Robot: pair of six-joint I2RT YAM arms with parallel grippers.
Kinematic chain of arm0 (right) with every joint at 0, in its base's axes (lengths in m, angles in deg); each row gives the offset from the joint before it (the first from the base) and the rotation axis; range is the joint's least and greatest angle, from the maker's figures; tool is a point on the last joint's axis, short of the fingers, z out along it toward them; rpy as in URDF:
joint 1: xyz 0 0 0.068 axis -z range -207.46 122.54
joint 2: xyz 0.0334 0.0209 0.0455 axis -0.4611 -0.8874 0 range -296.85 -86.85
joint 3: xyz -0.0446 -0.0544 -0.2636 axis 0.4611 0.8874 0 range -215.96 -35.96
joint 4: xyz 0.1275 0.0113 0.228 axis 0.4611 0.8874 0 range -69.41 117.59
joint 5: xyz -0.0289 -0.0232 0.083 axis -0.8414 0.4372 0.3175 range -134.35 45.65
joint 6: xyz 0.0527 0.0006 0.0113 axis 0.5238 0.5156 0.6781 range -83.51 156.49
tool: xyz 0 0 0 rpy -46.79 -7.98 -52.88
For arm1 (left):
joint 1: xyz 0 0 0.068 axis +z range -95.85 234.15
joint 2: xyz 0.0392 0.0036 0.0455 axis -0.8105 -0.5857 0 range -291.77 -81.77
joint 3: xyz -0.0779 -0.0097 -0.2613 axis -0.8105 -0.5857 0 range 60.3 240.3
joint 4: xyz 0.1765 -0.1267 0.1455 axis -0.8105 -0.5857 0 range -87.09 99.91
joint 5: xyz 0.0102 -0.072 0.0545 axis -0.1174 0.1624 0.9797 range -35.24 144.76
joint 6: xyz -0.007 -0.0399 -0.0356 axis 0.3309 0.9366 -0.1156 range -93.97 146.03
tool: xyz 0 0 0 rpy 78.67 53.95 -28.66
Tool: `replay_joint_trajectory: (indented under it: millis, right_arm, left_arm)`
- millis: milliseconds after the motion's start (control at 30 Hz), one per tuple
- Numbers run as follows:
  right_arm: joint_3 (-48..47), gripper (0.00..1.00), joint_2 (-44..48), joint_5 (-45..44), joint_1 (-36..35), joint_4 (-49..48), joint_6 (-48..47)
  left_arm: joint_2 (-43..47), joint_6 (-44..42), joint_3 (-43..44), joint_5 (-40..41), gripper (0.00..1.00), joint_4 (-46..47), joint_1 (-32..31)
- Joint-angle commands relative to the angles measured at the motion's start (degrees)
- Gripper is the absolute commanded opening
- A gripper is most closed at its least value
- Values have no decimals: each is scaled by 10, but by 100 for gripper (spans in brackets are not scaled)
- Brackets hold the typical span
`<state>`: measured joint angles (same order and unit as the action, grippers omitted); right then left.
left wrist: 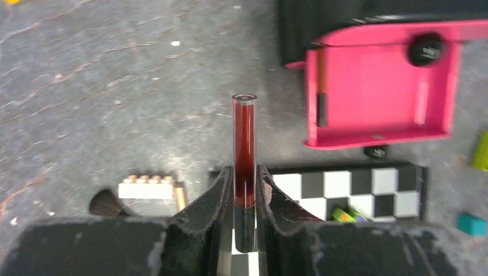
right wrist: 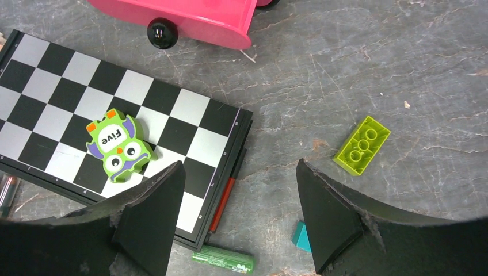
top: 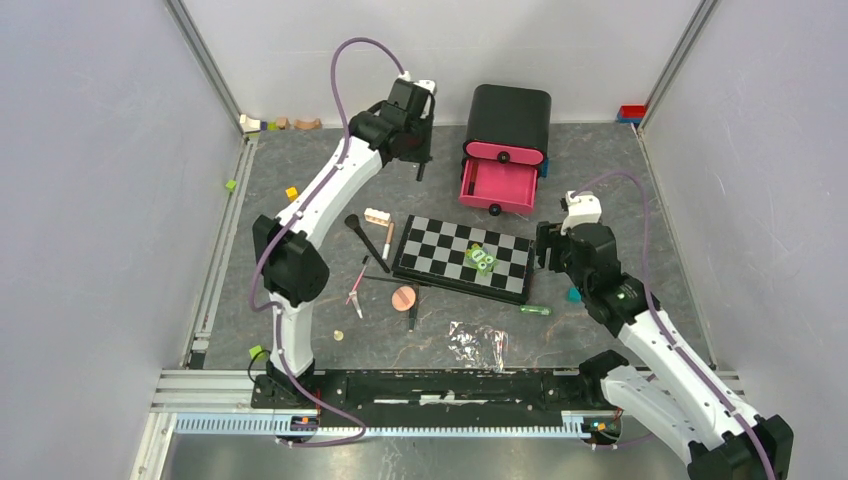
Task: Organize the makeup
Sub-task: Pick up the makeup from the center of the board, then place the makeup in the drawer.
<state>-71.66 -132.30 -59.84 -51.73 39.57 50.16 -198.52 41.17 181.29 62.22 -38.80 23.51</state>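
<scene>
My left gripper (left wrist: 244, 172) is shut on a slim dark-red gloss tube (left wrist: 244, 138) with a black cap, held above the floor left of the open pink drawer (left wrist: 380, 86). Another gloss tube (left wrist: 321, 86) lies inside that drawer. From above, the left gripper (top: 420, 160) hangs beside the drawer (top: 497, 185). A black brush (top: 365, 235), thin pencils (top: 357, 285) and a round peach puff (top: 405, 297) lie left of the chequered board (top: 465, 258). My right gripper (right wrist: 239, 169) stands open over the board's corner, above a small green tube (right wrist: 223, 260) and a red-and-dark pencil (right wrist: 225, 198).
A black box (top: 510, 115) sits behind the drawer. A green owl toy (right wrist: 119, 145) rests on the board. A lime block (right wrist: 361, 144), a teal block (right wrist: 300, 236) and a white block (left wrist: 145, 188) lie on the floor. A crumpled clear wrapper (top: 478, 340) is near the front.
</scene>
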Motion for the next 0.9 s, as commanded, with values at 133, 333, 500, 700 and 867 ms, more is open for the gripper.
replay_joint_trajectory:
  millis: [133, 333, 500, 700, 867]
  right_arm:
    - [-1, 78, 29, -38, 1, -2, 10]
    - [0, 78, 38, -40, 0, -1, 15]
    - [-2, 78, 45, -48, 1, 5, 11]
    - [-7, 78, 55, -55, 1, 16, 11]
    - [-10, 78, 69, -58, 1, 28, 12]
  left_arm:
    - [33, 45, -9, -127, 2, 27, -73]
    - [4, 113, -20, -177, 2, 72, -87]
    - [-38, 152, 9, -179, 2, 95, -86]
    - [-116, 189, 80, -197, 2, 100, -82]
    - [-154, 228, 90, -216, 2, 128, -67]
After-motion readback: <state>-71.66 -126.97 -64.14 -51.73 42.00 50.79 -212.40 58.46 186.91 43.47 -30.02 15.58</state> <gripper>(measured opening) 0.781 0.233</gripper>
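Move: The open pink drawer, where the left gripper is to take the red makeup tube it holds, has its middle about 16 cm to the right, 3 cm ahead and some 15 cm below. Another makeup tube already lies along that drawer's left side, about 11 cm right of the left hand and 4 cm ahead. The checkered board's middle is roughly 14 cm back and 8 cm right, 19 cm down. From the right hand the drawer lies about 22 cm ahead, 9 cm left and 9 cm below. Keep the red tube pinched and swing the left gripper about 15 cm right to the open drawer, drawing back some 7 cm at first, then easing forward again while sinking towards the drawer's front left part. Roll the hand's left side down on the way and tip the fingers steeper. Let the empty, open right gripper drift slightly up and right. ##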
